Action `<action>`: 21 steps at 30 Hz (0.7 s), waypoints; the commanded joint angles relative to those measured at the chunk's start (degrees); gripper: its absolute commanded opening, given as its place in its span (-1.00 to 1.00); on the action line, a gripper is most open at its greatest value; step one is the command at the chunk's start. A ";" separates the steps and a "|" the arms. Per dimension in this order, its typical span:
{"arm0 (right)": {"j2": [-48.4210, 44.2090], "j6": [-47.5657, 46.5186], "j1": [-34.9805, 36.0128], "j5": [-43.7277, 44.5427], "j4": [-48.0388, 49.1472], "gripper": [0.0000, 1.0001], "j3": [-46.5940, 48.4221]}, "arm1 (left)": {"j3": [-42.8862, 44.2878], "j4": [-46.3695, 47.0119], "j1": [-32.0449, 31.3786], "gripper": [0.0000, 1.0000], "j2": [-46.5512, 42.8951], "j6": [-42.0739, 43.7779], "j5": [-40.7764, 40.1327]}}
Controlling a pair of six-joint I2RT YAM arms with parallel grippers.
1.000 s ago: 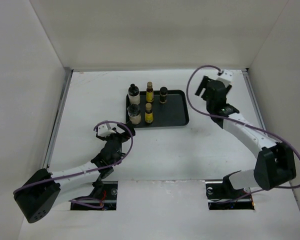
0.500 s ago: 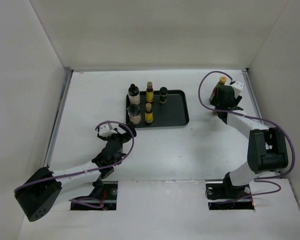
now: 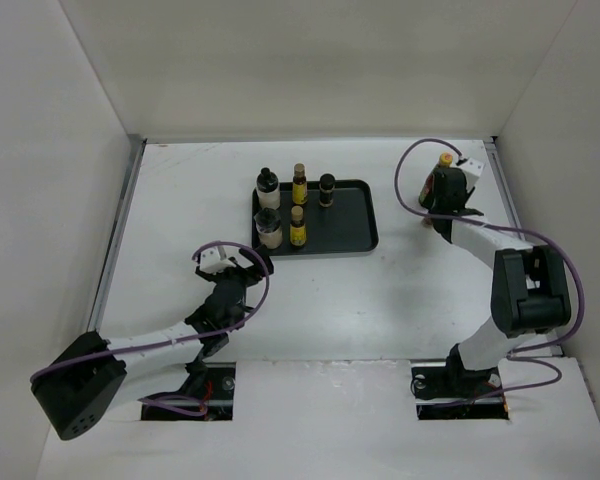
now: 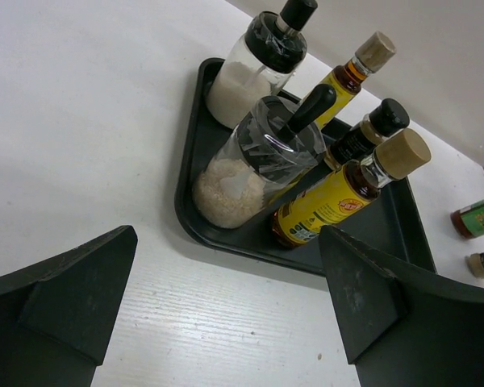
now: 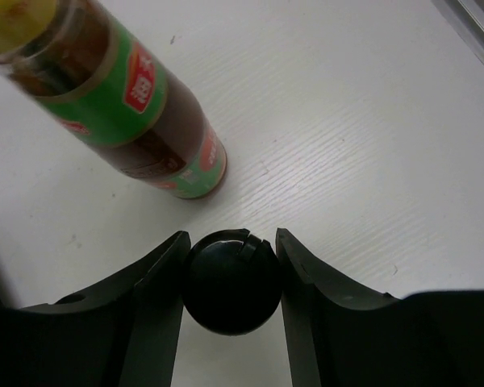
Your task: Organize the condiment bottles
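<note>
A black tray holds five condiment bottles: two white ones with black caps, two slim yellow-labelled ones and one short dark one. They also show in the left wrist view. At the far right, the red-green bottle with a yellow cap stands on the table. My right gripper is shut on the black cap of the second short dark bottle beside it. My left gripper is open and empty, near the tray's front left corner.
White walls enclose the table on the left, back and right. A metal strip runs along the right edge close to the right gripper. The right half of the tray is bare. Purple cables loop over both arms.
My right arm swung right and came down over the two bottles at the far right, its jaws now round the short dark bottle's cap. My left arm barely moved.
</note>
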 commanded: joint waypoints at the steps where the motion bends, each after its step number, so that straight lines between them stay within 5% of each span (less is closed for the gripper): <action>1: -5.97 0.00 5.09 1.01 3.29 -0.33 0.63 | 1.87 2.33 -0.03 1.00 0.29 -0.91 0.44; 11: -3.53 -1.76 28.30 0.67 4.43 -0.28 6.86 | 1.70 2.68 0.40 1.00 -0.24 -1.00 0.79; 21: 7.20 -2.11 37.54 -0.74 4.87 -0.27 12.32 | 1.34 2.68 0.23 1.00 -1.11 -1.00 0.79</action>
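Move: The right hand already grips the small jar by its black cap. The place for it, the free front part of the tray, lies about 31 cm left, 4 cm back and 8 cm below. The short yellow bottle stands some 7 cm left of that place, and the black-capped jar roughly 10 cm beyond it; the green-label bottle is 6 cm straight ahead of the right hand. From the left hand the place is some 27 cm right, 6 cm ahead and 10 cm below. Keeping its pinch on the small jar's cap, the right hand lifts it off the table and swings it left some 30 cm, away from the green-label bottle to over the tray's front part. It arcs up about 7 cm, then sinks about 4 as it slows, drawing back slightly, while the wrist turns nearly 40 degrees counter-clockwise. ##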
